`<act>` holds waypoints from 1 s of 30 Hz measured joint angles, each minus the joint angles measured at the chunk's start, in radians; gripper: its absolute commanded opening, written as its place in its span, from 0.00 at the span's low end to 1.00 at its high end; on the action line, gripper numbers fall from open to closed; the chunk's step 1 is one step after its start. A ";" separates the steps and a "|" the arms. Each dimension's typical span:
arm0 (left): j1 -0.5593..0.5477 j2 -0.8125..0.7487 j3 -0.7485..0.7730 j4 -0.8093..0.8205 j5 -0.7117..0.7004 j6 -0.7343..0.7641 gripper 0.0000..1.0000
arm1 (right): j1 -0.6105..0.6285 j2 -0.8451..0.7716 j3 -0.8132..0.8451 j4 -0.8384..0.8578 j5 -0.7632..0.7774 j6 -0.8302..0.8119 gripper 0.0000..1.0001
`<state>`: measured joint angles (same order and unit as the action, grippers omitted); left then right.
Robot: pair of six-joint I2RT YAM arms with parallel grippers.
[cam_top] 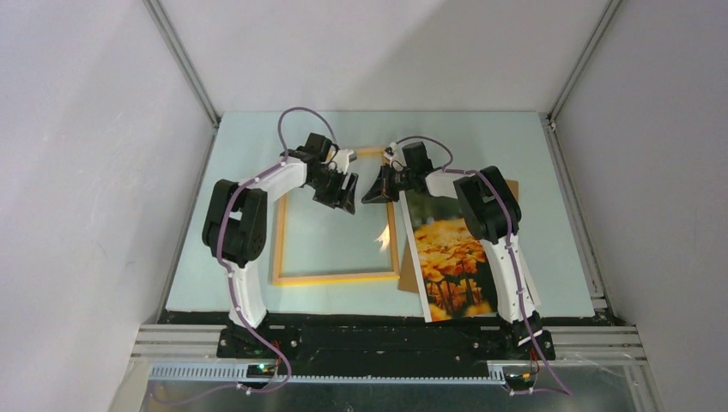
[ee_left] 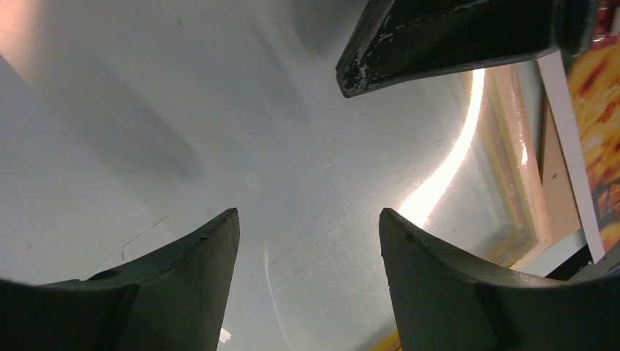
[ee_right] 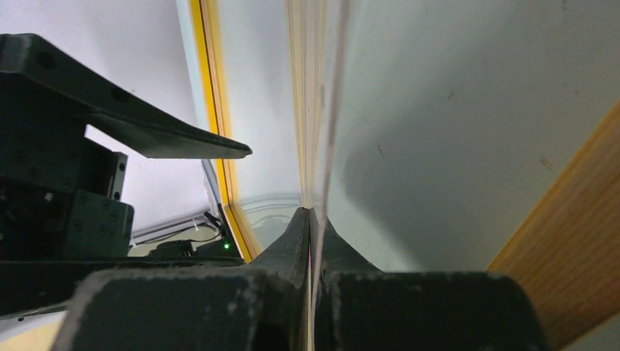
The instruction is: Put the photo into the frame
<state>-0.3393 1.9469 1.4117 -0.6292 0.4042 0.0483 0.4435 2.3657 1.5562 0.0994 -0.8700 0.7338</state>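
The yellow wooden frame point(cam_top: 335, 278) lies flat in the middle of the table. The photo point(cam_top: 451, 257) of orange flowers lies to its right on a brown backing board point(cam_top: 403, 280), partly under the right arm. My right gripper point(cam_top: 371, 193) hovers over the frame's upper right corner, shut on the edge of a thin clear sheet point(ee_right: 322, 110) that stands edge-on between its jaws point(ee_right: 311, 212). My left gripper point(cam_top: 343, 196) is open just to the left of it, above the frame's inner area, with nothing between its fingers point(ee_left: 308, 219). The frame's right rail point(ee_left: 523, 175) and the photo point(ee_left: 596, 95) show at the right of the left wrist view.
Grey walls with aluminium posts close in the pale green table point(cam_top: 515, 146) on three sides. The right gripper's finger point(ee_left: 439, 36) hangs close beside the left one. The arms' base rail point(cam_top: 386, 339) runs along the near edge.
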 measured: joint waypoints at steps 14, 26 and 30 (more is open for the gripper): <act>-0.001 0.034 -0.024 0.025 -0.009 -0.005 0.73 | 0.001 -0.001 0.000 -0.009 0.009 -0.006 0.08; -0.001 0.034 -0.039 0.044 -0.013 -0.005 0.73 | 0.006 -0.014 0.005 -0.036 0.025 -0.021 0.31; -0.001 0.034 -0.040 0.045 -0.013 -0.005 0.73 | 0.008 -0.019 0.011 -0.048 0.026 -0.029 0.37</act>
<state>-0.3401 1.9804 1.3712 -0.5838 0.3908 0.0437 0.4519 2.3466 1.5669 0.0513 -0.8444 0.7044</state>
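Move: The clear pane lies inside the frame, with its middle about 2 cm back from the left gripper and 4 cm below it. The frame's right rail is some 14 cm to that gripper's right, level with it, and the photo about 31 cm right and 13 cm back. The right gripper already pinches the pane's raised edge; from there the pane's middle lies some 8 cm left and 6 cm back, and the right rail about 6 cm right and 4 cm back. Lower the left gripper about 2 cm, quickly at first and then easing, with its fingers kept wide, until a fingertip comes to rest on the clear pane just left of the right gripper. Keep the right gripper in place, and once the left is most of the way down, open its fingers to about a third to let go of the pane's edge. ##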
